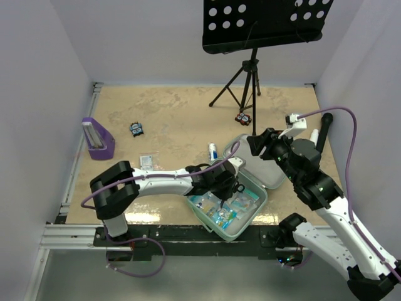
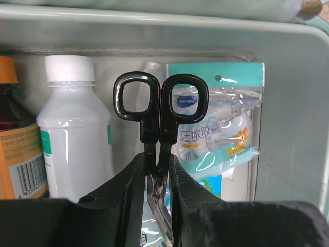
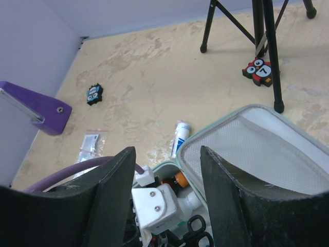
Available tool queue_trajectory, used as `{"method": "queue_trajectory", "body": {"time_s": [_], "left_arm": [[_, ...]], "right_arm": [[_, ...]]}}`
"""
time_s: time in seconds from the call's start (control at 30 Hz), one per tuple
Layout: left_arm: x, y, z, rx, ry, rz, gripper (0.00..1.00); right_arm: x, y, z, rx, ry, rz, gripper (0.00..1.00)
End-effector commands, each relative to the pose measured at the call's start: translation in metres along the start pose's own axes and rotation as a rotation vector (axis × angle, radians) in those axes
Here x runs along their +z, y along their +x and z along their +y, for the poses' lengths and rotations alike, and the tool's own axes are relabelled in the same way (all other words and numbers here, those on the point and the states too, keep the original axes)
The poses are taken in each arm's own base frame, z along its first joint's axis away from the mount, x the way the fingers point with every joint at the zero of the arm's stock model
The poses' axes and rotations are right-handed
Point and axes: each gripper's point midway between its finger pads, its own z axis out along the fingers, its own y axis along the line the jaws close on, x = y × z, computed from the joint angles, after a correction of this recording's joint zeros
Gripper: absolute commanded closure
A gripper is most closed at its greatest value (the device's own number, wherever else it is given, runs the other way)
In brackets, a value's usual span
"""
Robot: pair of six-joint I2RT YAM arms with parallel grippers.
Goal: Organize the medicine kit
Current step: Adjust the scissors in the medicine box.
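Observation:
The mint-green medicine kit (image 1: 258, 202) lies open at the table's near edge, its lid (image 1: 270, 170) folded back to the right. My left gripper (image 1: 223, 188) reaches into the base and is shut on black-handled scissors (image 2: 160, 105), gripping them at the blades near the pivot, handles pointing away. Inside the kit (image 2: 154, 31) a white bottle (image 2: 74, 134) and an orange bottle (image 2: 15, 154) lie left of the scissors, and a plaster packet (image 2: 218, 123) lies to their right. My right gripper (image 3: 167, 154) hovers open above the lid's mesh pocket (image 3: 257, 149), holding nothing.
A white tube (image 1: 213, 151) and a small zip bag (image 1: 147, 161) lie on the table behind the kit. A purple stand (image 1: 97, 138) sits at the left wall. Two small owl figures (image 1: 136, 129) (image 1: 243, 118) lie further back, one near a music stand's tripod (image 1: 247, 81), the other well to the left, toward the purple stand.

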Motion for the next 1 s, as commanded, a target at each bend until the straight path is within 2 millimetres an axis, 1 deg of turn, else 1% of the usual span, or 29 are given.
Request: {"method": "queue_trajectory", "body": {"time_s": [0.0, 0.2, 0.37, 0.47, 0.57, 0.67, 0.77, 0.8, 0.87, 0.97], "left_arm": [[0.001, -0.025, -0.005, -0.049, -0.018, -0.09, 1.0], [-0.005, -0.026, 0.0, -0.003, -0.038, -0.092, 1.0], [-0.028, -0.037, 0.0, 0.088, -0.022, -0.153, 1.0], [-0.038, -0.042, -0.003, 0.076, -0.006, -0.177, 1.0], [-0.042, -0.041, -0.008, 0.057, 0.017, -0.175, 1.0], [-0.053, -0.041, -0.009, 0.155, 0.04, -0.175, 1.0], [-0.065, -0.042, -0.01, 0.34, 0.081, -0.203, 1.0], [-0.07, -0.038, -0.017, 0.41, 0.136, -0.203, 1.0], [-0.078, -0.036, -0.021, 0.524, 0.185, -0.225, 1.0], [-0.084, -0.038, -0.021, 0.686, 0.199, -0.26, 1.0]], "right_arm": [[-0.001, -0.006, 0.005, 0.012, -0.022, -0.022, 0.42], [-0.002, -0.006, 0.005, 0.013, -0.022, -0.026, 0.42], [-0.002, -0.007, 0.005, 0.013, -0.021, -0.027, 0.42], [-0.002, -0.007, 0.005, 0.014, -0.022, -0.03, 0.42], [-0.002, -0.007, 0.006, 0.014, -0.024, -0.029, 0.42], [-0.006, -0.01, 0.007, 0.015, -0.029, -0.04, 0.42], [-0.007, -0.011, 0.007, 0.014, -0.033, -0.041, 0.42], [-0.007, -0.012, 0.007, 0.016, -0.033, -0.043, 0.42], [-0.008, -0.012, 0.008, 0.019, -0.035, -0.044, 0.42], [-0.01, -0.015, 0.009, 0.026, -0.041, -0.052, 0.42]]}}
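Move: The left gripper already holds the scissors low over the medicine box, whose middle lies about 4 cm back of this hand, neither left nor right, and 4 cm below. The white bottle lies about 4 cm ahead and 2 cm left, the brown bottle 6 cm ahead and 5 cm left, the teal-topped bag 6 cm right and 1 cm back. From the idle right hand, the box's middle lies roughly 13 cm back, 7 cm left and 28 cm below. Keep the left gripper's pinch on the scissors and ease them about 1 cm forward at their low height over the box contents. Then lift them about 6 cm, quickly at first, and as you near the top draw the hand some 2 cm left and 1.5 cm back while the wrist turns clockwise about 15 degrees and tips. ##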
